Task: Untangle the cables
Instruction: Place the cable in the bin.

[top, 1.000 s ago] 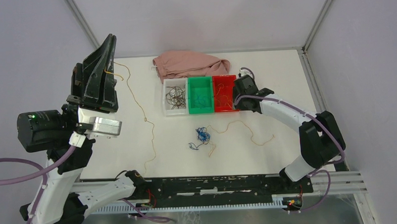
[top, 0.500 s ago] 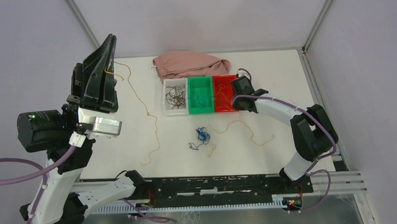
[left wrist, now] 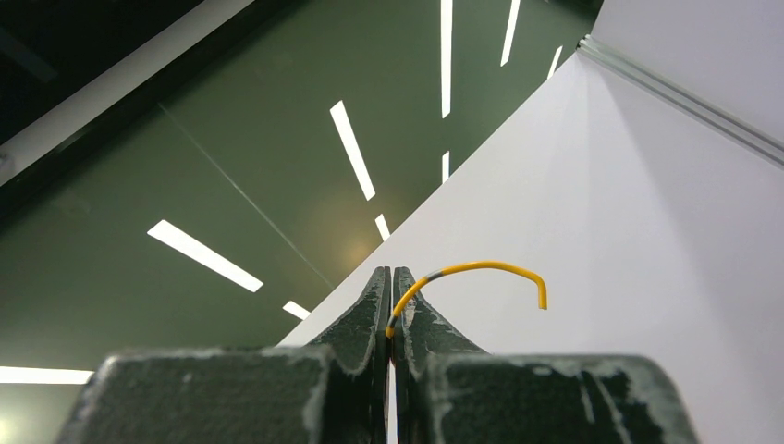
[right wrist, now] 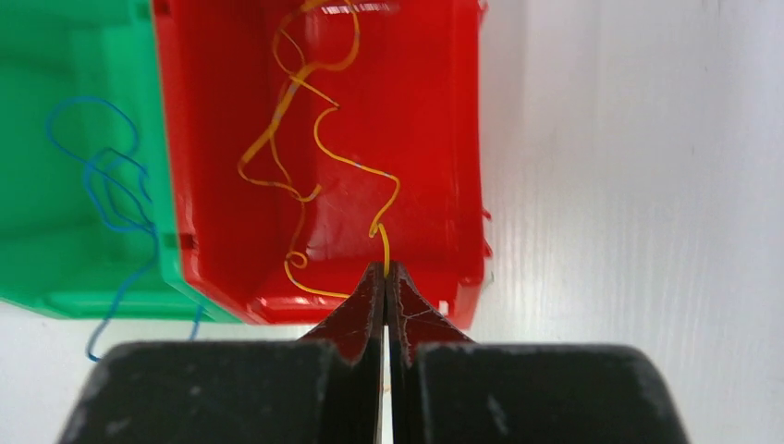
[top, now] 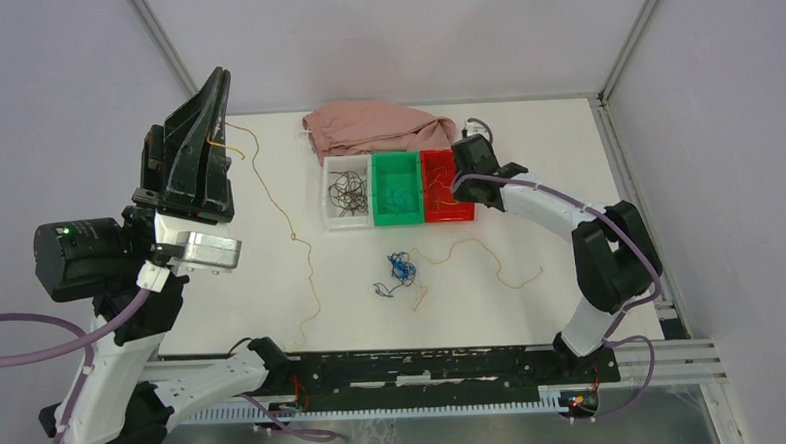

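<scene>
My left gripper point(top: 223, 79) point(left wrist: 390, 271) is raised high at the left, shut on a long yellow cable point(left wrist: 481, 266) whose end curls out past the tips. The rest of that cable point(top: 292, 236) hangs down and trails over the table. My right gripper point(top: 467, 164) point(right wrist: 385, 268) hovers over the red bin point(right wrist: 434, 139) and is shut, with a yellow cable point(right wrist: 319, 125) from the bin running into its tips. A small tangle of blue and dark cables point(top: 401, 269) lies mid-table, with another yellow cable point(top: 480, 248) beside it.
Three bins stand in a row: white point(top: 331, 220) with dark cables, green point(top: 396, 158) with blue cables point(right wrist: 111, 185), and red point(top: 449, 218). A pink cloth point(top: 375, 128) lies behind them. Walls enclose the table on the left, the back and the right.
My right gripper has shut and shifted toward the back of the red bin. The hanging yellow cable's lower end has swung slightly. The left arm has stayed put.
</scene>
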Robot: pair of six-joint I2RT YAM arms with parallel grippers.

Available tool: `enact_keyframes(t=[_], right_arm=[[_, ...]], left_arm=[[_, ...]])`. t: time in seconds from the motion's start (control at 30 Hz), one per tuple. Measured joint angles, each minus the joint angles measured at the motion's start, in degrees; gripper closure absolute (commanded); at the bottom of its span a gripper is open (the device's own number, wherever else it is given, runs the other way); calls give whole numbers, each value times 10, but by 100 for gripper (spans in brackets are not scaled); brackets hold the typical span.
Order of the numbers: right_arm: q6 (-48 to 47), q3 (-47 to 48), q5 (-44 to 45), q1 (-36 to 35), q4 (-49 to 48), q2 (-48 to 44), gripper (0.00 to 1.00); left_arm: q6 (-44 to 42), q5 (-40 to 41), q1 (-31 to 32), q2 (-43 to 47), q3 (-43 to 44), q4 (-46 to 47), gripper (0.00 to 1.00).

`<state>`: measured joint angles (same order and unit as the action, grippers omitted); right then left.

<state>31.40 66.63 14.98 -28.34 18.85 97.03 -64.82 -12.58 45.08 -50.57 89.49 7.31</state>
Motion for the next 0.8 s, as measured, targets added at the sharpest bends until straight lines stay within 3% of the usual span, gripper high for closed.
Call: enact_keyframes(t=[0.57,0.63,0.8], right_arm=[[-61,177,39,-7,13,195,99],[-67,183,49,-11,16,211,91],[-78,181,57,-19,22,215,49]], left_arm=[[0,0,0,0,-11,0,97],[0,0,0,0,-16,-1,97],[17,0,0,0,-21,-9,97]])
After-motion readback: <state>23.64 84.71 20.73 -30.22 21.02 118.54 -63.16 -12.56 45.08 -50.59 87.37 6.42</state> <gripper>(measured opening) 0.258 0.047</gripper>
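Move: The red bin that the yellow cable is being taken into has its middle some 8 cm ahead of the right hand, about 3 cm to its left and 6 cm below. The green bin sits alongside, about 12 cm left and 8 cm ahead; the blue cable bundle lies on the table roughly 11 cm left and 10 cm behind. From the high left hand, the red bin is around 33 cm ahead, 19 cm right and 66 cm below. The yellow cable, still pinched by the right hand, goes forward and somewhat left over the red bin, rising about 1 cm, then is lowered some 6 cm into it as the hand rolls its left side down about 10 degrees. Near the bottom the hand eases slightly back and the fingers part about a quarter. The left hand keeps its own yellow strand and late on sinks under 2 cm, drifting forward and right. ##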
